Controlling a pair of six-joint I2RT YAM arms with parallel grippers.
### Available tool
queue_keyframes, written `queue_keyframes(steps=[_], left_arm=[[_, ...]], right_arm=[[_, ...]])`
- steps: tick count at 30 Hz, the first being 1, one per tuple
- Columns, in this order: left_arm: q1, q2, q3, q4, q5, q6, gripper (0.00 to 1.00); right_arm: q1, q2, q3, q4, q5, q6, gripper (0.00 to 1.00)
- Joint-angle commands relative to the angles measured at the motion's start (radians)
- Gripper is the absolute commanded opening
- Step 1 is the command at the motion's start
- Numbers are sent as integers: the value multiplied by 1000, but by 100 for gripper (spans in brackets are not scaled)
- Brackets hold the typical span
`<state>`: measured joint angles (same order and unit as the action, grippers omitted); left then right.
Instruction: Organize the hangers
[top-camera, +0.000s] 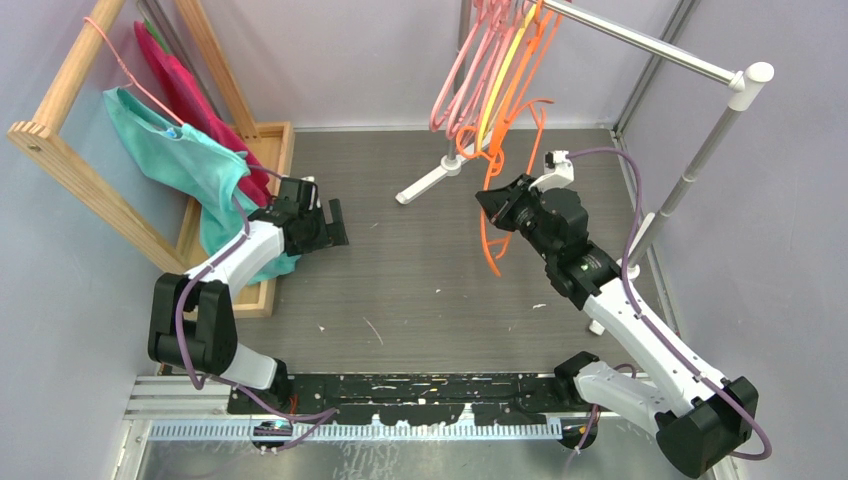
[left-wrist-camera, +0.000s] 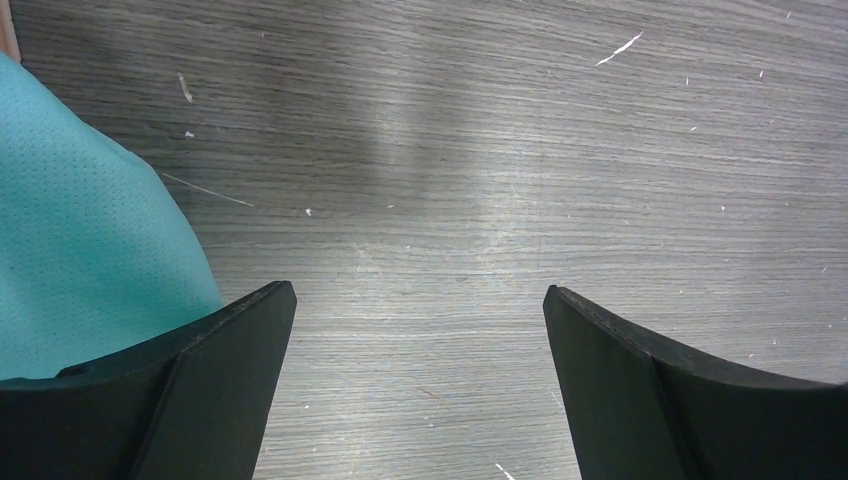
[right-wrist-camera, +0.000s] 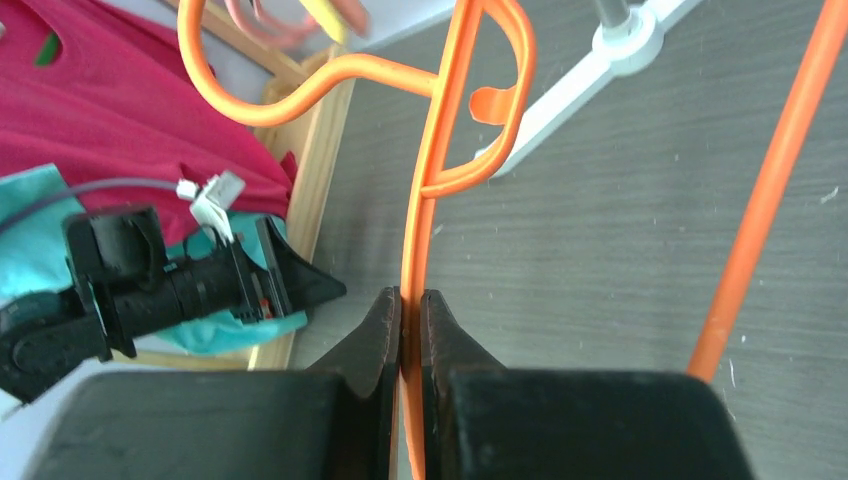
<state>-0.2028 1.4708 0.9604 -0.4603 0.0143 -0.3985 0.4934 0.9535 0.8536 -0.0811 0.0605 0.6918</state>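
Observation:
Several bare hangers (top-camera: 490, 70), pink, yellow and orange, hang from the metal rail (top-camera: 640, 42) at the top right. My right gripper (top-camera: 497, 203) is shut on an orange hanger (top-camera: 490, 215) held in the air below the rail; in the right wrist view the gripper (right-wrist-camera: 411, 300) pinches its thin orange bar (right-wrist-camera: 425, 200), with the hook curving above. My left gripper (top-camera: 338, 222) is open and empty over the table by the teal cloth; in the left wrist view the gripper (left-wrist-camera: 420, 300) has its jaws wide apart over bare wood.
A wooden frame (top-camera: 70, 140) at the left carries a thin pink hanger with teal cloth (top-camera: 180, 150) and red cloth (top-camera: 185, 85). The rail's white foot (top-camera: 430, 180) lies on the table, its upright post (top-camera: 700, 160) at right. Teal cloth (left-wrist-camera: 90, 240) is beside my left jaw.

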Motion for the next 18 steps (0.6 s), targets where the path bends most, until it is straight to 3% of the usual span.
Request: queue_keyframes(steps=[1,10,18], left_arm=[[-3,3,6,36,-12,18,98],[-9,10,13,22,-31,19,98],[-20,16,37,-1,-50,21,98]], right_arm=[[-1,-52,-44,23,-86,8,1],[12,-177,-66,-56,-306,-42,1],[19,-336,57,-189,-222,-59,1]])
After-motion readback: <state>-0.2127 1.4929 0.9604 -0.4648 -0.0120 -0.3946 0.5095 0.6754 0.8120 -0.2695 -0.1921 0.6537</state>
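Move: The right hand, with an orange hanger already pinched, has the hanger-laden stretch of the rail about 12 cm ahead, 2 cm right and some 22 cm above. The pink hangers hang roughly 13 cm ahead, 4 cm left and 10 cm up; the rack's white foot lies 14 cm ahead, 5 cm left and 28 cm below. From the left hand, that stretch of rail is about 10 cm ahead, 31 cm right, 43 cm higher. Still pinching the orange hanger, the right hand backs 9 cm from the rail, dipping then rising, turning 15° counter-clockwise. ##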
